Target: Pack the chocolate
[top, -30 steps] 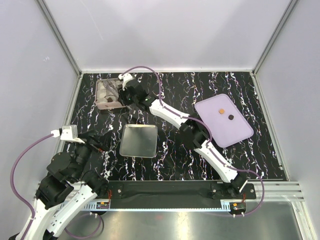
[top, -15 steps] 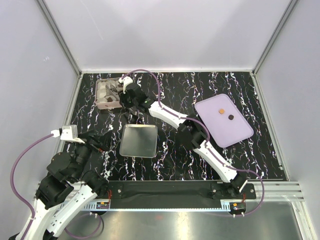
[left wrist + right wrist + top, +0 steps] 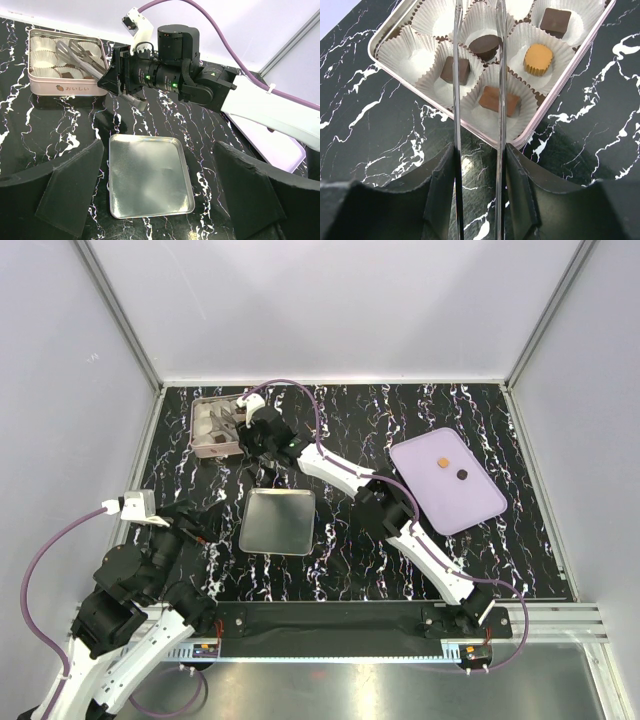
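Observation:
The pink tin holds white paper cups with several pieces of chocolate: a round dark one, a tan-gold one and brown squares. My right gripper is shut on metal tongs. The tongs' two blades stand apart and reach over the tin, one on each side of the round dark piece. A tan chocolate and a dark one lie on the purple tray. My left gripper is open and empty, near the table's front left.
A silver lid lies flat in the middle of the black marbled table, in front of my left gripper. The right arm stretches across from the near right to the tin at the far left. Grey walls close in the table.
My right gripper has sunk a little at the tin. The tongs' blades have spread a little. The left arm has not moved.

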Motion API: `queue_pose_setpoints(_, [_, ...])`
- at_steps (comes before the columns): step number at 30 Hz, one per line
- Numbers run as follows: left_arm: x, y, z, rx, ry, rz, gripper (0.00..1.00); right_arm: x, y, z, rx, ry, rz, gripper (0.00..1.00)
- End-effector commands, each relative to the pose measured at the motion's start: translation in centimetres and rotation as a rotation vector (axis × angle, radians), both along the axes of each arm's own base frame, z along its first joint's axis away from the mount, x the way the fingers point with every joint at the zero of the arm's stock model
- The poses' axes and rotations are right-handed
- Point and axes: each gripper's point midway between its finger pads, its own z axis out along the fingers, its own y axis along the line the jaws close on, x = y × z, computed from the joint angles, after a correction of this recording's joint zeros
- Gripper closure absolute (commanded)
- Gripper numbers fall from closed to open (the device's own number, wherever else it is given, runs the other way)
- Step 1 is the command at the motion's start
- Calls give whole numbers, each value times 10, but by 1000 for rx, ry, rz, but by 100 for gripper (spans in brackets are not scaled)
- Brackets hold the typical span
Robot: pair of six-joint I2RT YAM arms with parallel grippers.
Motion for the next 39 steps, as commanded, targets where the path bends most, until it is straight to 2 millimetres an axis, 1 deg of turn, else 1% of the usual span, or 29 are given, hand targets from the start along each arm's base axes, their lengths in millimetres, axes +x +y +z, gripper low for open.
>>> queue_pose_setpoints(1, [4,-1,12,-19,-38,10,1,2,7,55,66,-104,9,52])
queue_pose_setpoints(6, [5,-2,11,-15,-32,8,1,0,8,86,98,-142,24,53])
queue_pose_setpoints(7, [5,-2,11,-15,-32,8,1,-1,7,95,110,-153,25,54])
queue_pose_setpoints(9, [5,-2,11,-14,-31,8,1,-1,6,104,120,-163,27,54])
queue_pose_setpoints(12, [5,-2,11,-13,-29,7,1,-5,4,126,145,-184,35,55])
queue_pose_setpoints(14, [6,-3,10,-11,-27,7,1,-7,2,135,152,-194,36,55])
queue_pose_setpoints(15, [6,-3,10,-11,-27,7,1,-8,1,136,153,-198,36,55])
queue_pose_setpoints(16, [6,-3,10,-11,-27,7,1,-10,-1,146,161,-207,38,55])
queue_pose_setpoints(17, [6,-3,9,-9,-25,7,1,-10,-4,151,162,-212,36,55])
queue_pose_setpoints(18, [6,-2,10,-11,-27,8,1,-13,-5,148,148,-201,38,55])
queue_pose_setpoints(19, [6,-2,10,-11,-27,10,1,-14,-11,161,151,-211,20,55])
queue_pose_setpoints(20, [6,-2,10,-9,-25,11,1,-14,-17,165,144,-209,-1,56])
queue_pose_setpoints(21, [6,-1,10,-10,-26,14,1,-19,-28,173,124,-199,-19,56])
queue_pose_setpoints(23, [6,-1,10,-11,-26,14,1,-19,-50,183,96,-201,-96,57])
queue_pose_setpoints(24, [5,-1,11,-14,-29,14,1,-25,-72,191,71,-198,-144,57])
queue_pose_setpoints(25, [5,-1,11,-15,-30,14,1,-28,-84,192,55,-190,-166,57])
queue_pose_setpoints(26, [5,0,11,-16,-32,14,1,-28,-101,192,43,-168,-202,57])
queue_pose_setpoints(27, [4,-1,12,-18,-34,11,1,-36,-127,193,4,-142,-253,57])
queue_pose_setpoints(29, [4,-1,13,-21,-38,10,1,-42,-158,190,-13,-96,-313,57])
queue_pose_setpoints(30, [4,-2,12,-21,-38,5,1,-48,-193,189,-45,-75,-377,57])
queue_pose_setpoints(32, [4,-1,13,-21,-40,5,1,-54,-232,185,-54,-26,-465,56])
queue_pose_setpoints(33, [3,-1,13,-21,-40,4,1,-70,-262,180,-88,19,-510,56])
queue_pose_setpoints(34, [3,-2,13,-22,-42,2,1,-65,-298,178,-98,51,-601,55])
queue_pose_setpoints(35, [3,-2,13,-22,-42,2,1,-71,-319,172,-87,105,-662,55])
queue_pose_setpoints(36, [3,-2,13,-21,-40,1,1,-88,-352,162,-134,164,-710,55])
queue_pose_setpoints(37, [3,-2,13,-20,-39,1,1,-89,-387,155,-147,203,-790,53])
queue_pose_setpoints(38, [3,-2,13,-23,-40,1,1,-99,-412,139,-166,259,-859,53])
queue_pose_setpoints(39, [3,-2,14,-24,-44,-1,1,-114,-437,141,-188,274,-915,53])
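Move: The right hand, still holding the tongs, has the orange chocolate on the lavender tray about 52 cm to its right, 5 cm back and some 7 cm below. The dark chocolate lies about 4 cm farther right and 4 cm nearer the robot than that; the chocolate box's middle is 6 cm ahead and 7 cm left of the hand. From the idle left hand the orange chocolate is roughly 26 cm ahead, 51 cm right, 28 cm down. Keeping its grip on the tongs, the right hand draws their tips up out of the chocolate box, at first almost straight up, then in a quickening sweep to the right towards the lavender tray. It covers about 36 cm to the right, climbs some 17 cm and comes back about 7 cm, while the wrist turns roughly 40 degrees clockwise; the tray is not reached. ##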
